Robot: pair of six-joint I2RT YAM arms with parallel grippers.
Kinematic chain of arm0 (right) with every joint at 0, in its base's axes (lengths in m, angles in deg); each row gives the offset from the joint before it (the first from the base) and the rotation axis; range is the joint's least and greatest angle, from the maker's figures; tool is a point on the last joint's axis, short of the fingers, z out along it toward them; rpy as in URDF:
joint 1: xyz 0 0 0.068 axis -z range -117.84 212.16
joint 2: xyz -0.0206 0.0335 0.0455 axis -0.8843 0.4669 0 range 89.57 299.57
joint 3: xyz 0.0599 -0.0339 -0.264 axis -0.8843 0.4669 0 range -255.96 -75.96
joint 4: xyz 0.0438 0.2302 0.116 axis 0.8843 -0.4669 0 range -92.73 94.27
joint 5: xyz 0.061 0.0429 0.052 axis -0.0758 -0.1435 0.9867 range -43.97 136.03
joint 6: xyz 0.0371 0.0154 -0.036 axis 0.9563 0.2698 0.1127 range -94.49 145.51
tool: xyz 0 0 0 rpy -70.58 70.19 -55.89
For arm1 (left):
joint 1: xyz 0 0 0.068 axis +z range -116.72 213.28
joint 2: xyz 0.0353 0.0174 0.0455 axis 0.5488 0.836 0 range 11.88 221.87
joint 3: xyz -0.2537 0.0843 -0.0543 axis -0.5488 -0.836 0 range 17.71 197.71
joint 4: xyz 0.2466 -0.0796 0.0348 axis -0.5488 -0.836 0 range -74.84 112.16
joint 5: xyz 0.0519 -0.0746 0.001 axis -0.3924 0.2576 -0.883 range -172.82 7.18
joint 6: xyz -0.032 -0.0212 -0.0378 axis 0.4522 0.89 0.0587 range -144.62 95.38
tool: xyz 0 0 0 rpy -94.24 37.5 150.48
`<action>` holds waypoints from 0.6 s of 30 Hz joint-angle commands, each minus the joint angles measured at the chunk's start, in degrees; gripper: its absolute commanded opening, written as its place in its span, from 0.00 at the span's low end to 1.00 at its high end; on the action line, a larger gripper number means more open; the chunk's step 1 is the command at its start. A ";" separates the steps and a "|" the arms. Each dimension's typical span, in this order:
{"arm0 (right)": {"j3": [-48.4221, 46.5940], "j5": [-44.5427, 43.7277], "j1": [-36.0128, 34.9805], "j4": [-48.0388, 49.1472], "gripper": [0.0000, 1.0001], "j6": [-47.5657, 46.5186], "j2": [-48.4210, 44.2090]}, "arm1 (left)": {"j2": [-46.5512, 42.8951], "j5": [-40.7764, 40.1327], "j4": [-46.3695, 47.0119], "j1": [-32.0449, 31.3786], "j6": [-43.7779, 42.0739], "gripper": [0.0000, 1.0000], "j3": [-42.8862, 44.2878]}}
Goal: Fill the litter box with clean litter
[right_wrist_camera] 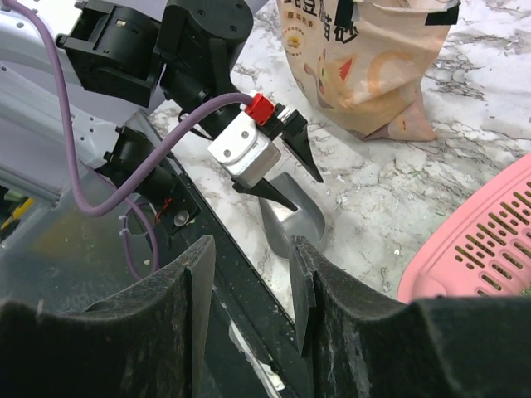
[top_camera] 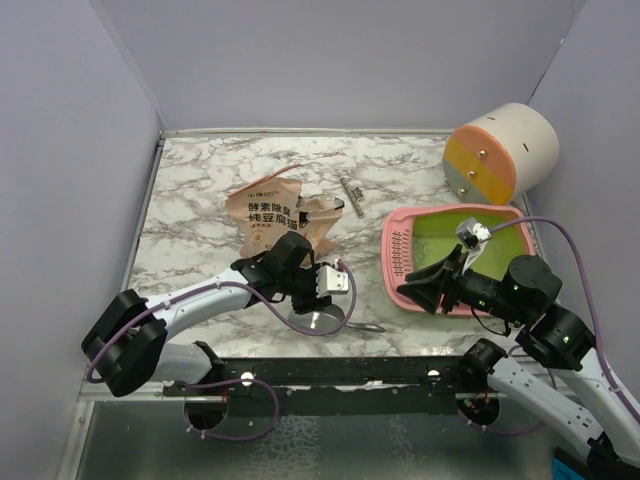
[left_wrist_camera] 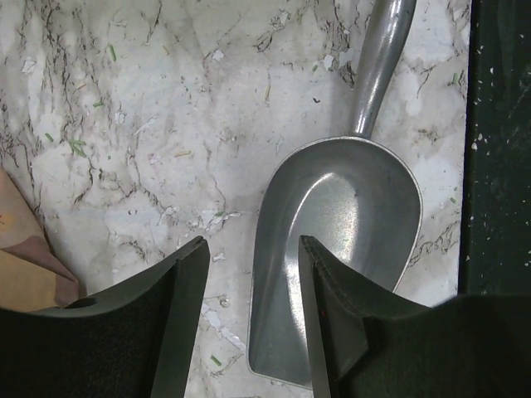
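The pink litter box [top_camera: 398, 262] sits on the right of the marble, its inside lime green; I cannot make out single granules of clean litter there. A grey metal scoop [left_wrist_camera: 340, 240] lies empty near the front edge, handle pointing right. My left gripper [left_wrist_camera: 249, 278] hangs open just above it, with the scoop's back rim between the fingers [left_wrist_camera: 178, 315] and no contact seen. In the top view it [top_camera: 322, 303] is over the scoop [top_camera: 312, 320]. My right gripper [right_wrist_camera: 253, 274] is open and empty, and in the top view it [top_camera: 418, 290] hovers by the box's front left corner.
A tan printed litter bag [top_camera: 275, 215] stands behind the left arm. A cream, orange and yellow cylinder [top_camera: 500, 150] lies at the back right. A small metal clip [top_camera: 350, 195] lies beside the bag. The black front rail [top_camera: 330, 370] borders the marble. A few green slivers [left_wrist_camera: 76, 148] dot the marble.
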 commanded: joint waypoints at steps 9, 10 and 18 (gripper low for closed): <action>-0.69 -0.69 -0.16 0.27 0.41 -0.37 -0.34 | 11.00 3.40 1.32 0.07 1.10 0.20 2.89; -0.62 -0.82 -0.16 0.29 0.41 -0.32 -0.44 | 11.30 3.02 1.40 0.04 1.73 0.04 3.14; 0.10 -7.71 -0.12 -0.10 0.36 4.60 -0.71 | 0.99 -2.98 4.82 0.03 8.81 0.00 1.73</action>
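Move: The scoop lies below the left hand, its middle some 5 cm back, 4 cm to the right and 6 cm down; the far rim of its blade is almost straight beneath the fingers. The litter bag stands about 14 cm ahead and 10 cm to the left, its middle near hand height. The litter box lies about 35 cm to the right and 10 cm farther out. From the idle right hand, the scoop is about 15 cm left, 3 cm ahead and 26 cm down. Downward by about 5 cm, the left hand sinks onto the far side of the scoop's blade, tilting some 10 degrees as its half-open fingers come shut and pinch the blade's far rim. It then turns back upward about 1.5 cm, keeping the pinch. ##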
